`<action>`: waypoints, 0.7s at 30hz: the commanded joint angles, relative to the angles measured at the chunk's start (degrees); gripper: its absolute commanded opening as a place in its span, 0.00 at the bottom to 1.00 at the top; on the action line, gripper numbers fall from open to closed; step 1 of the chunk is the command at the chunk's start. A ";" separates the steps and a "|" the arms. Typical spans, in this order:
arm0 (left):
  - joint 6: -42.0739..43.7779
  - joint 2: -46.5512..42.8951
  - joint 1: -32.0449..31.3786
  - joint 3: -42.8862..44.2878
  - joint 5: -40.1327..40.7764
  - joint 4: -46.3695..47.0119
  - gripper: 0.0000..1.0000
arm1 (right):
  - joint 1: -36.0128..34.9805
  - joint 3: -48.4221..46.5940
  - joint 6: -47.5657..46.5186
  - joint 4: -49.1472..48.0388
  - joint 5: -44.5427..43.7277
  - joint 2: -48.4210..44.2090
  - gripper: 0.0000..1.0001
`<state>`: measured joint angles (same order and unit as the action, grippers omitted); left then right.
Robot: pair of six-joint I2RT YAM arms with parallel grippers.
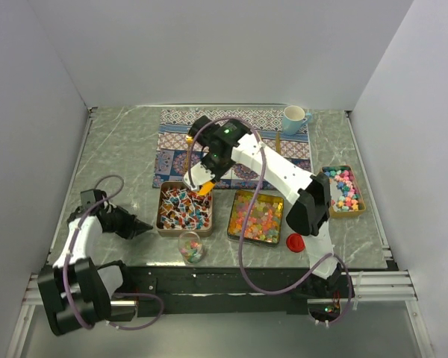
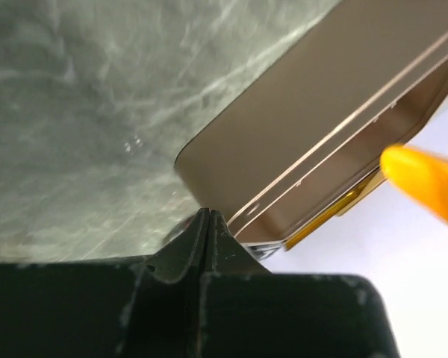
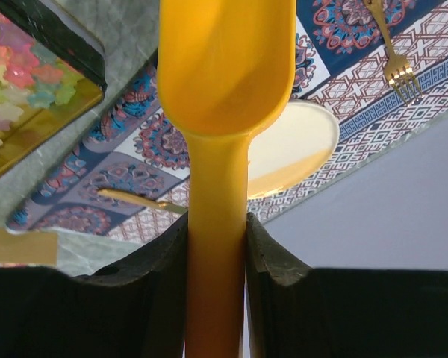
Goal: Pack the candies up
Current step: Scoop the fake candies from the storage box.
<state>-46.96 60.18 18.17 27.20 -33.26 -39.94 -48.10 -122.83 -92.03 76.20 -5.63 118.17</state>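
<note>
The candies fill the middle gold tin in mixed pink, orange, yellow and green, and show again as candies at the top left of the right wrist view. More lie in a small clear cup near the table's front edge. My right gripper is shut on the handle of an orange scoop, held above the left tin; no candy shows in its bowl. My left gripper is shut and holds nothing, its tips at the left tin's outer wall.
The left tin holds small lollipops. A third tin of pink and blue sweets stands at the right. A red lid lies by the right arm's base. On the patterned mat lie a plate and fork; a blue mug stands at its back right corner.
</note>
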 commanded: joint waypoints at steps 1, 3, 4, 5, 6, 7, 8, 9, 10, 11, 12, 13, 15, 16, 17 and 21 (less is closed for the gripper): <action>1.96 -3.05 -4.45 -1.18 -2.95 -0.67 0.01 | -1.12 -1.01 -2.72 4.04 -10.52 1.88 0.00; 1.70 -3.58 -7.69 -1.45 -3.57 -0.84 0.01 | -2.00 -1.19 -2.89 3.08 -13.17 2.76 0.00; 1.52 -3.84 -8.76 -1.80 -3.83 -0.58 0.01 | -2.26 -1.28 -3.07 2.73 -14.31 3.38 0.00; 1.09 -4.02 -9.73 -2.24 -4.10 -0.05 0.01 | -2.61 -1.28 -3.16 1.68 -16.85 3.64 0.00; 0.91 -4.19 -11.22 -2.68 -5.06 0.56 0.01 | -3.31 -0.84 -3.07 1.14 -18.00 3.99 0.00; 0.64 -4.54 -11.93 -3.38 -5.24 0.83 0.01 | -3.58 -0.66 -3.07 0.88 -18.97 4.61 0.00; 0.29 -4.81 -12.54 -3.56 -5.41 1.44 0.01 | -3.93 -0.75 -2.81 0.44 -20.29 4.87 0.00; 0.03 -5.16 -13.51 -3.82 -5.85 1.71 0.01 | -4.37 -0.66 -2.54 0.26 -20.73 5.14 0.00; 0.03 -6.12 -13.86 -4.00 -5.86 1.89 0.01 | -5.24 -0.31 -1.67 -0.17 -21.35 5.66 0.00; -0.06 -6.57 -14.04 -4.08 -5.86 1.97 0.01 | -5.69 0.13 -1.23 -0.96 -22.14 5.76 0.00; 0.03 -7.18 -14.30 -4.00 -5.77 1.80 0.01 | -6.21 1.61 -0.70 -1.40 -23.89 5.84 0.00; 0.11 -8.23 -14.31 -3.74 -5.68 1.63 0.01 | -7.09 2.32 -0.09 -1.84 -24.42 6.02 0.00; 0.38 -9.20 -14.31 -3.73 -5.77 1.54 0.01 | -7.97 5.21 0.53 -3.86 -26.26 5.76 0.00; 0.46 -9.99 -14.31 -3.65 -5.77 1.45 0.01 | -8.41 6.36 0.88 -4.65 -27.23 5.50 0.00; 0.55 -10.00 -14.22 -3.65 -5.86 1.45 0.01 | -9.11 7.50 0.97 -5.27 -27.76 5.41 0.00; 0.20 -9.47 -14.31 -3.56 -4.37 1.62 0.01 | -10.87 9.71 2.29 -5.72 -29.09 6.19 0.00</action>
<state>-46.39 50.83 4.03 23.05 -37.69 -39.48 -57.80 -114.96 -89.41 69.30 -29.50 123.90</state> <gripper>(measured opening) 0.015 0.354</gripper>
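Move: The right hand holds the scoop by its handle. The lollipop box's middle lies some 13 cm left, 10 cm back and 16 cm below it; the gummy box is about 12 cm right and 13 cm back, the jar 10 cm left and 23 cm back, both well below. The jar is about 14 cm right and 6 cm back of the shut left hand, nearly level; the lollipop box is 12 cm right and 7 cm ahead, slightly below. Still gripping the scoop, the right hand sinks about 4 cm towards the lollipop box, first edging forward, then easing back and left. It tilts over 20 degrees, fingertips swinging forward and right, so that the bowl dips. The left hand, fingers shut, travels some 5 cm right and 3 back towards the jar, turning about 15 degrees clockwise and stopping short of touching. ##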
